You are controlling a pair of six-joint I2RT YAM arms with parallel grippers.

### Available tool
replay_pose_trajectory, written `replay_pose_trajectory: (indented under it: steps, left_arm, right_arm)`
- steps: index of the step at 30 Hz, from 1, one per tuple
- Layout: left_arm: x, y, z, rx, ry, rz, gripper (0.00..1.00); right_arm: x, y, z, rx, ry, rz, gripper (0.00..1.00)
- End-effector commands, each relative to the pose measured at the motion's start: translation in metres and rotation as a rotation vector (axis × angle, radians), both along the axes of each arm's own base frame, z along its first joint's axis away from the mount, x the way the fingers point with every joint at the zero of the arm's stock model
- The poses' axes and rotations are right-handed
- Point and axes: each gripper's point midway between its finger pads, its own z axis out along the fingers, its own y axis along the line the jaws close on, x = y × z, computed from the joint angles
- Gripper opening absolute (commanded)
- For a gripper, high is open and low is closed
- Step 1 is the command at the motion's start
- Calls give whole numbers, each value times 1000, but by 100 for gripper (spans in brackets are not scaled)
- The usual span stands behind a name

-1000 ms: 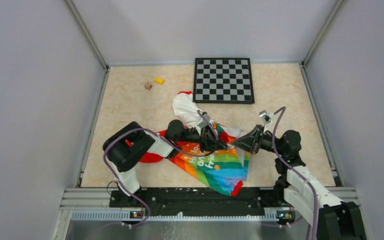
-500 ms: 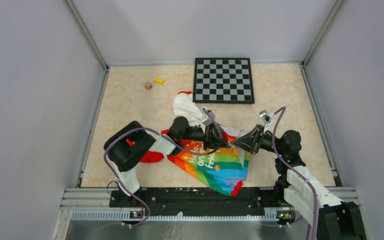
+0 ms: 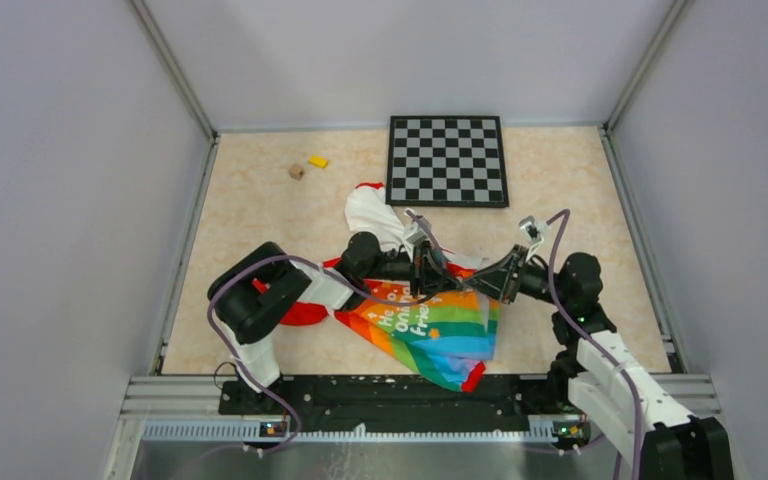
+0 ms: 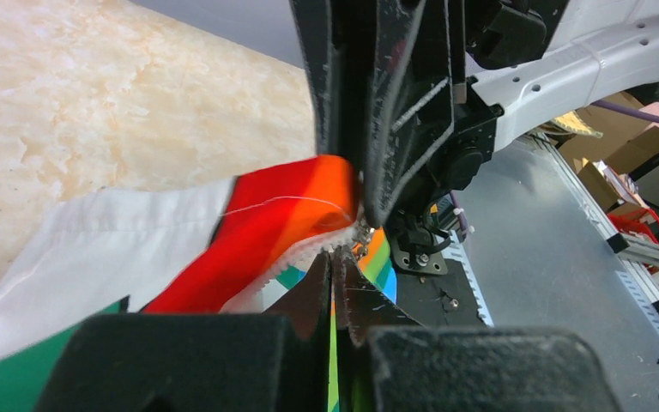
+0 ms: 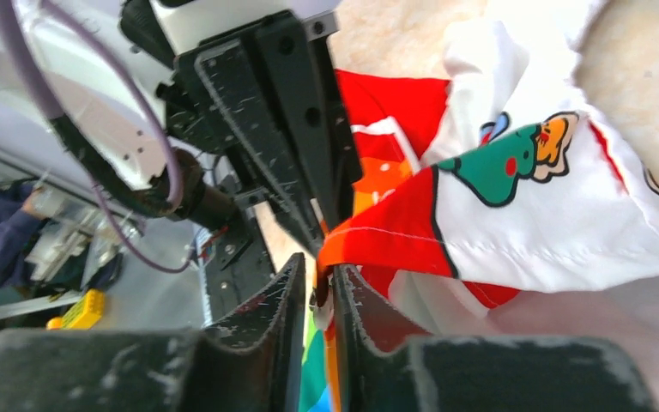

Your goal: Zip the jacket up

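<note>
The jacket [image 3: 422, 325] lies crumpled at mid-table, rainbow lower panel with white lettering toward me, white printed upper part behind, red sleeve to the left. My left gripper [image 3: 448, 282] reaches in from the left and is shut on the jacket's front edge by the white zipper teeth [image 4: 305, 256]. My right gripper [image 3: 474, 287] reaches in from the right, tip to tip with the left. It is just opening on the red-orange edge of the jacket [image 5: 395, 232] at the zipper. In the left wrist view my left gripper [image 4: 336, 262] faces the right gripper's fingers [image 4: 395, 129].
A black-and-grey checkerboard [image 3: 447, 160] lies at the back. A yellow block [image 3: 317, 161] and a small brown cube [image 3: 296, 171] sit at the back left. Grey walls enclose three sides. A metal rail [image 3: 410, 395] runs along the front.
My left gripper has shifted slightly right and away from me, staying tip to tip with the right. The jacket's rainbow panel stayed where it was.
</note>
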Motion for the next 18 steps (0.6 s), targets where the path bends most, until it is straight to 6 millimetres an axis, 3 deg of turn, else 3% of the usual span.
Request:
replay_pose_trajectory:
  steps: [1, 12, 18]
  left_arm:
    - [-10, 1, 30, -101, -60, -10, 0]
    - [-3, 1, 15, -82, 12, -7, 0]
    - [1, -2, 10, -74, 28, -19, 0]
  right_arm:
    - [19, -9, 8, -72, -10, -123, 22]
    - [24, -31, 1, -108, 102, -325, 49]
    - [11, -33, -2, -47, 145, -335, 56]
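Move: The zipper slider sits almost at both fingertips: about 1 cm to the right gripper's left and 1 cm below it, and some 1 cm to the left gripper's right, level in height. The red front corner is right at the right gripper's tips. From the right gripper the animal print lies roughly 6 cm ahead, 7 cm left and a little lower; the middle of the rainbow panel lies about 11 cm back, 8 cm left and 10 cm down. Open the right gripper to about half and let go of the jacket's red corner, drawing it away from the slider: first forward and right, then mainly right and slightly down, about 3 cm to the right overall, while the hand turns some 15 degrees clockwise. Keep the left gripper shut at the slider, letting it rise about 1 cm and sink back. ##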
